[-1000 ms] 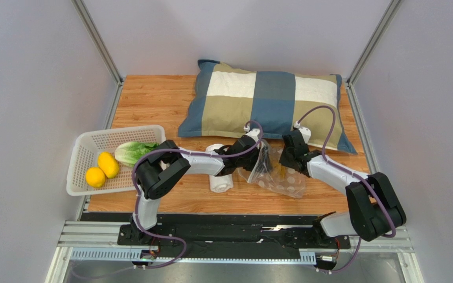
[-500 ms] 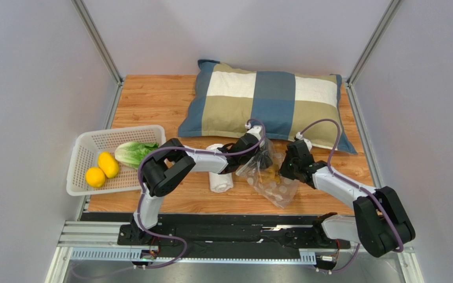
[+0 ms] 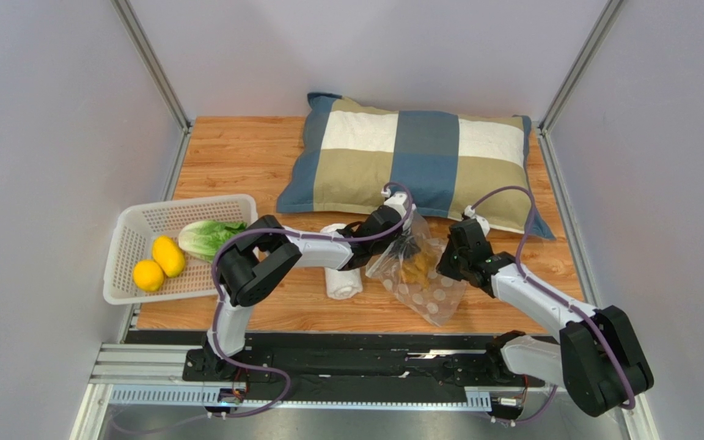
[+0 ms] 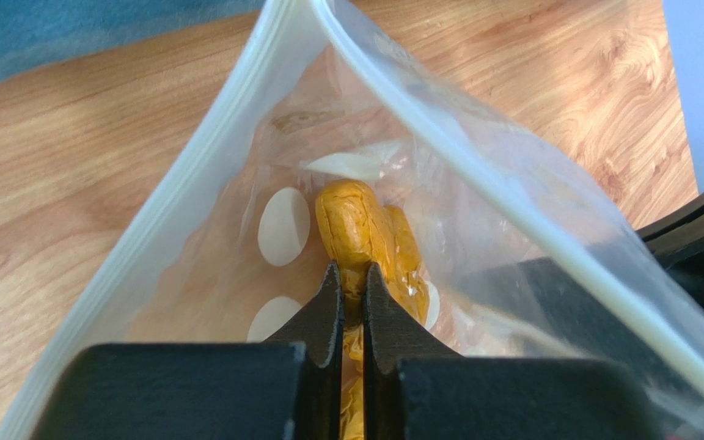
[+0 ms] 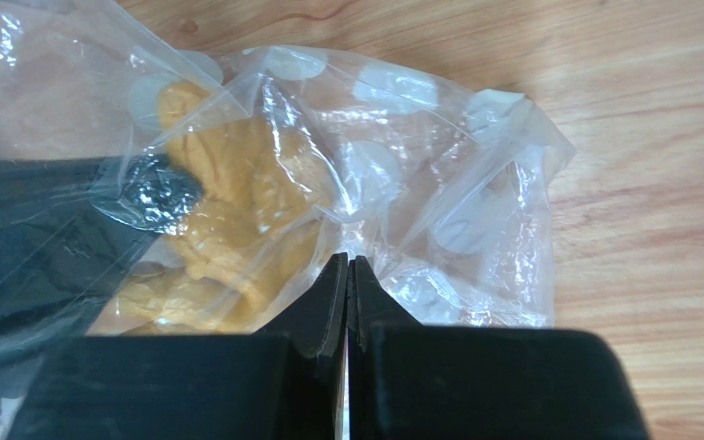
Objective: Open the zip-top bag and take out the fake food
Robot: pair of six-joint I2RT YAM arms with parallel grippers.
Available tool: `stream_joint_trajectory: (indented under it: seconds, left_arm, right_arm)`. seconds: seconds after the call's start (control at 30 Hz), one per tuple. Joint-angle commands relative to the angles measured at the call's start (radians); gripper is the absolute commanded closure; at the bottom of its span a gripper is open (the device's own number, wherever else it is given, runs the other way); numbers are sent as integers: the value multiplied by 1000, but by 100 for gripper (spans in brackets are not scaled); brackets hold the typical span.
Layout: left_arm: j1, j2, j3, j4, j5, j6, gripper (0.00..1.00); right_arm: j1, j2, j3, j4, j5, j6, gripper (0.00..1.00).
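The clear dotted zip-top bag (image 3: 424,284) lies on the table in front of the pillow, mouth open toward the left arm. My left gripper (image 3: 409,253) reaches into the mouth. In the left wrist view it (image 4: 353,271) is shut on a lumpy orange-yellow fake food piece (image 4: 357,225) inside the bag (image 4: 200,183). My right gripper (image 3: 445,266) pinches the bag's right side. In the right wrist view it (image 5: 348,263) is shut on the crinkled plastic (image 5: 461,197), with the orange piece (image 5: 227,220) showing through. A green-white cabbage (image 3: 207,236) and two yellow lemons (image 3: 168,256) lie in the basket.
A white slatted basket (image 3: 128,231) stands at the table's left edge. A rolled white towel (image 3: 342,280) lies under the left forearm. A checked pillow (image 3: 411,160) fills the back of the table. Grey walls close both sides.
The bag has dropped from standing upright to lying lower and slanted. My right gripper moved nearer and rightward with the plastic. My left gripper stayed in the bag's mouth.
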Motion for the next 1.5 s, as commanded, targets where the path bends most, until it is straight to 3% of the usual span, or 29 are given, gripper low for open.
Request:
stream_joint_trajectory:
  seconds: [0.0,0.3,0.5,0.8,1.07,1.33,1.47]
  left_arm:
    - [-1,-61,-47,-92,-22,58,100]
    - [-1,-170,-88,-187,17,49,100]
    - [-1,-302,-176,-237,7,40,100]
    - [-1,-533,-173,-421,-28,61,100]
    - [-1,-710,-144,-646,-307,127,100]
    - [1,-955,-200,-740,-577,89,100]
    - [20,-1092,-200,-897,-889,15,100]
  right_arm:
    - [2,-60,9,-60,118,26,100]
    - [-27,-20,1,-91,230,102,100]
    - [-78,20,9,-102,237,148,100]
    - [-118,26,10,-108,255,162,100]
    - [-148,-20,10,-132,263,156,100]
    - [-162,-63,16,-170,292,164,98]
    - [-164,-92,36,-213,344,159,97]
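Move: The basket that the left hand's orange fake food is bound for has its middle some 52 cm to that hand's left, about level with it in reach and height. The rolled towel lies on the way, about 15 cm left and 3 cm back; the lettuce in the basket is some 46 cm left and 2 cm ahead. From the right hand, the bag's middle is about 5 cm left and 1 cm back, at nearly its height. Left and slightly back, staying low, the left hand draws the already pinched orange food out through the bag's mouth, then climbs about 19 cm while swinging farther left towards the basket, fingers tipping up and turning counter-clockwise. The right hand, fingertips shut on the bag's right end, pulls rightward about 9 cm, turning some 25 degrees clockwise. ##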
